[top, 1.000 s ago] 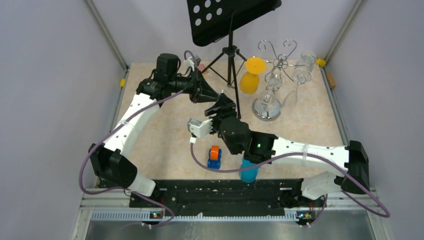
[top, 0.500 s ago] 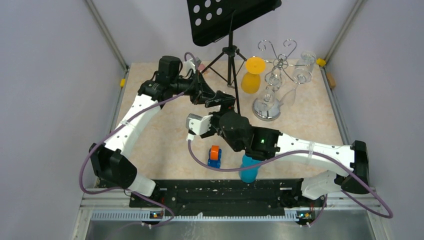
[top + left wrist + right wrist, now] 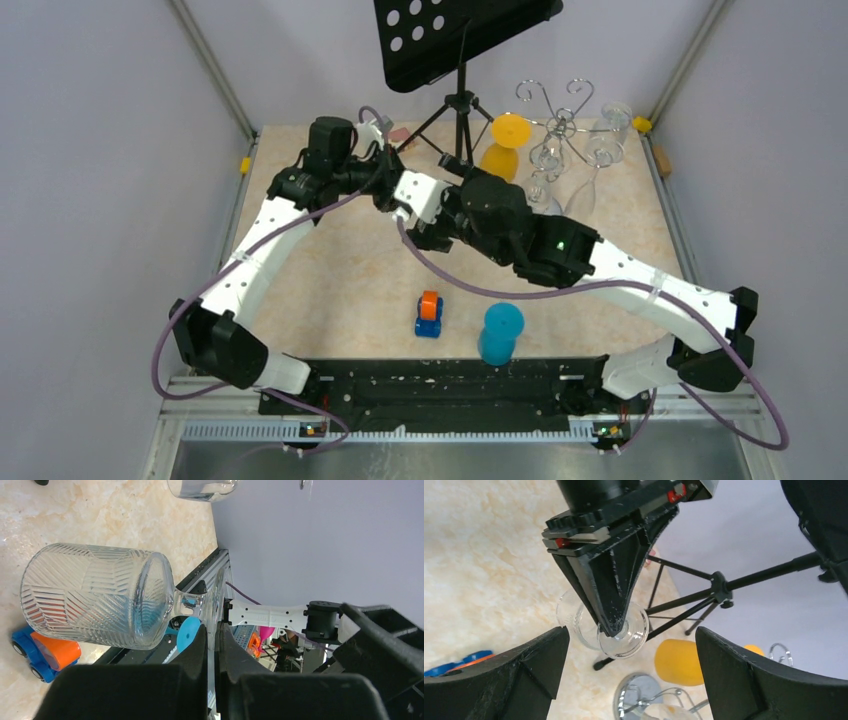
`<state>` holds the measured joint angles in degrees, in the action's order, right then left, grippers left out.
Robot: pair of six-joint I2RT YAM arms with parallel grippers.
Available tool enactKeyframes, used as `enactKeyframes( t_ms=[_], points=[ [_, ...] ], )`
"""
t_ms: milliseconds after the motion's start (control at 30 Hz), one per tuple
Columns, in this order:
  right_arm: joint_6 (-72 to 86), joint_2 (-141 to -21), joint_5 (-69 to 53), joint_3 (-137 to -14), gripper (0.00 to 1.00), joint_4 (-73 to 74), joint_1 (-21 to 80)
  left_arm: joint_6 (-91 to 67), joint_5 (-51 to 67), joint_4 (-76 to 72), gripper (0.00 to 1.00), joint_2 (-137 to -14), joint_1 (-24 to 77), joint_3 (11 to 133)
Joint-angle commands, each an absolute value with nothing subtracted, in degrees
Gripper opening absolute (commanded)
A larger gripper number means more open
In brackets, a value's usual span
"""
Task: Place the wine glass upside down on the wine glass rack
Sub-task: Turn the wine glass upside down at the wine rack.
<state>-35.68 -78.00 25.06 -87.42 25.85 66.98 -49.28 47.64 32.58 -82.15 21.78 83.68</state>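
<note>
The clear wine glass (image 3: 95,597) hangs upside down, its ribbed bowl down over the table. My left gripper (image 3: 212,630) is shut on its round foot (image 3: 218,600). In the right wrist view the same foot (image 3: 631,635) shows pinched at the tip of the left gripper (image 3: 614,622). My right gripper (image 3: 631,630) stands wide open around it, touching nothing. The chrome wine glass rack (image 3: 560,125) stands at the back right, its domed base (image 3: 644,695) just beyond the held glass. From above, the right arm hides the held glass.
A black music stand (image 3: 460,40) on tripod legs (image 3: 684,600) stands close behind the grippers. A yellow glass (image 3: 498,160) hangs upside down on the rack, and clear glasses (image 3: 602,150) hang on it too. A blue-and-orange toy car (image 3: 429,313) and a blue glass (image 3: 500,335) sit near the front.
My right arm rose a little and its jaws opened wide. The left gripper, still holding the glass, drew slightly left and back.
</note>
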Motion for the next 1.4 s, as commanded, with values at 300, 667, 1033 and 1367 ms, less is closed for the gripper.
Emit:
enactKeyframes(
  t_ms=[300, 667, 1033, 1367],
  points=[
    [-2.7, -81.9, -8.5, -107.2, 0.97, 45.8, 49.0, -48.3, 48.7, 27.9, 0.0, -78.0, 21.5, 83.1],
    [15.4, -83.9, -33.8, -108.5, 0.97, 44.7, 34.5, -49.6, 48.9, 25.2, 0.0, -75.6, 21.5, 81.0],
    [28.0, -86.3, -45.5, -106.4, 0.84, 41.7, 30.0, -54.5, 50.1, 15.5, 0.0, -71.8, 21.5, 78.3],
    [37.5, -85.2, -48.6, -98.7, 0.62, 29.1, 29.9, -57.9, 51.4, 9.8, 0.0, -70.3, 21.6, 77.3]
  ],
)
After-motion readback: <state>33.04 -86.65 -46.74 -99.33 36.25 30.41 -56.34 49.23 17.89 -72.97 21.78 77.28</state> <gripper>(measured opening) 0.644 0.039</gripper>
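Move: From the right hand, wide open and pointing forward-left, the foot of the upside-down wine glass is about 3 cm ahead, 1 cm left and 3 cm lower. The yellow glass on the rack is some 8 cm ahead, 10 cm right and lower. The rack stand is about 3 cm ahead and 18 cm right. For the left hand, already pinching that foot, its centre is roughly 2 cm right of the fingertips. Rolling nearly 90 degrees, clockwise seen from behind the hand, the right hand loops about 5 cm right, up and forward, then eases back left and down until its fingers point left around the glass foot, about a third closed; contact can't be seen. The left hand keeps its pinch and lifts the foot some 5 cm, drawing slightly back. ##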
